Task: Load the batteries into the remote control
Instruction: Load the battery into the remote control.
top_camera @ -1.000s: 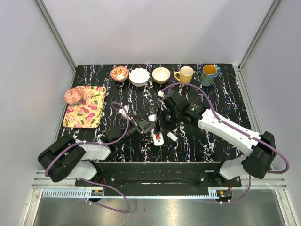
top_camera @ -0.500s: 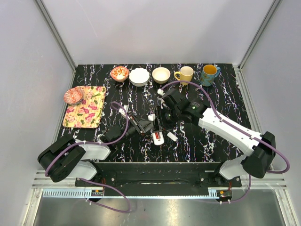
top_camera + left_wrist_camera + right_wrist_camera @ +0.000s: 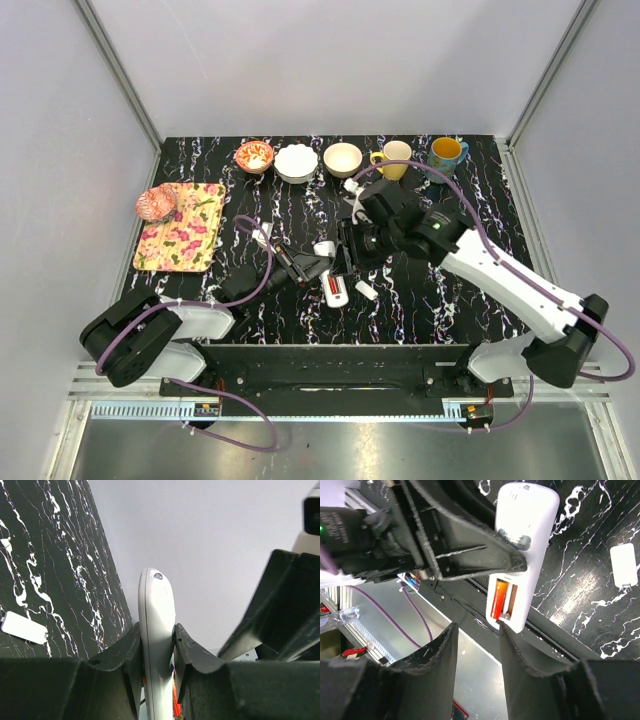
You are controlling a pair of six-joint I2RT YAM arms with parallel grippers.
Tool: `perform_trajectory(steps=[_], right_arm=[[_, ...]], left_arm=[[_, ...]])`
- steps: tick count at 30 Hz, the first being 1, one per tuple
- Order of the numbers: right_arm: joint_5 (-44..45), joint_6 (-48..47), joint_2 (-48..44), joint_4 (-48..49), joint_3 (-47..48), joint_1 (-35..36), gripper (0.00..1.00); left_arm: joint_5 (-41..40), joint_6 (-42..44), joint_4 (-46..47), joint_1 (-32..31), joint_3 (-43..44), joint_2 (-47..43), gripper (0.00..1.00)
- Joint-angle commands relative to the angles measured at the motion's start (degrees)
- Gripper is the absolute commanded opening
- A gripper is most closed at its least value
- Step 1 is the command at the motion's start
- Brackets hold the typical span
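The white remote control (image 3: 522, 550) is clamped at its middle by my left gripper (image 3: 156, 650), slot side up. In the open slot lies one orange battery, the place beside it empty. My right gripper (image 3: 476, 640) hangs open just off the slot end of the remote, nothing between its fingers; its right fingertip (image 3: 506, 630) is close to the remote's end. From above, the remote (image 3: 336, 291) sits near the table's front middle, with the right gripper (image 3: 345, 262) beside it.
A small white tab (image 3: 366, 291) lies on the black table right of the remote. Along the back stand three bowls (image 3: 296, 162), a yellow mug (image 3: 393, 158) and a blue mug (image 3: 444, 157). A floral tray (image 3: 182, 226) lies at the left.
My right gripper's jaws have spread apart, and the right arm has swung a little back and to the right. The left gripper keeps its hold on the remote.
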Motion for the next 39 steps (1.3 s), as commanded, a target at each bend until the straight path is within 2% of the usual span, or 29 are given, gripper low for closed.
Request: perform_trajectory(steps=[1, 3, 6, 7, 10, 11, 14, 19, 24, 29, 35, 39], right_arm=[[4.50, -2.00, -6.20, -0.95, 1.45, -0.17, 0.45], [4.70, -0.86, -9.17, 1.76, -2.15, -1.48, 0.45], [3.31, 3.97, -14.61, 16.74, -13.30, -3.50, 0.46], [1.56, 6.94, -15.95, 20.20, -18.64, -4.20, 0.48], [-4.58, 10.82, -19.38, 31.72, -26.66, -7.11, 0.58], [-5.92, 11.44, -19.91, 33.83, -28.17, -7.81, 0.64], [-10.41, 13.91, -21.23, 40.96, -32.92, -9.83, 0.71], [-17.34, 19.78, -22.20, 54.66, -39.33, -12.73, 0.78], [-23.67, 23.66, -19.31, 64.42, -41.89, -13.35, 0.79], [-29.48, 25.69, -14.48, 68.93, -42.51, -13.26, 0.80], [-30.54, 21.56, -13.32, 63.48, -40.67, -13.26, 0.81], [-32.03, 19.02, -12.97, 59.80, -39.09, -13.26, 0.78]], left_arm=[[0.01, -1.12, 24.93, 0.51, -0.55, -1.66, 0.00], [0.01, -1.64, 24.93, 0.86, -0.64, -2.19, 0.00], [0.53, -2.78, 24.93, 1.21, -0.55, -2.89, 0.00], [0.97, -3.05, 24.93, 1.47, -0.55, -3.16, 0.00], [1.59, -4.19, 25.01, 1.56, -0.55, -3.95, 0.00], [1.76, -4.46, 24.93, 1.56, -0.64, -4.56, 0.00], [2.64, -5.08, 24.93, 1.74, -0.55, -5.44, 0.00], [3.61, -5.51, 24.93, 1.65, -0.11, -5.27, 0.00], [3.70, -5.69, 24.93, 1.65, 0.41, -4.74, 0.00], [3.96, -5.69, 24.93, 1.57, 0.94, -4.57, 0.00], [4.05, -5.69, 24.93, 1.65, 1.56, -4.74, 0.00], [3.87, -5.60, 24.84, 1.65, 1.82, -4.48, 0.00]])
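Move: The remote's middle, held in the left fingers, is about 4 cm ahead of the empty right hand, 2 cm to its left and 4 cm below. Its battery slots lie almost under that hand, about 1 cm ahead, 1 cm left and 5 cm down. On the table some 20 cm below that hand, the battery cover lies roughly 4 cm back and 7 cm right, and the blue battery, hidden, 10 cm ahead and 5 cm right. The left hand has the remote's middle about 1 cm to its right, level with it. Up about 3 cm and off to the right, the right hand first swings clear of the remote, then dips and comes back left, ending near its starting place. Its wrist rolls nearly 40 degrees, bringing the fingers almost level and pointing left at the remote, while they open wide. The left hand keeps its grip and lifts the remote slightly. ##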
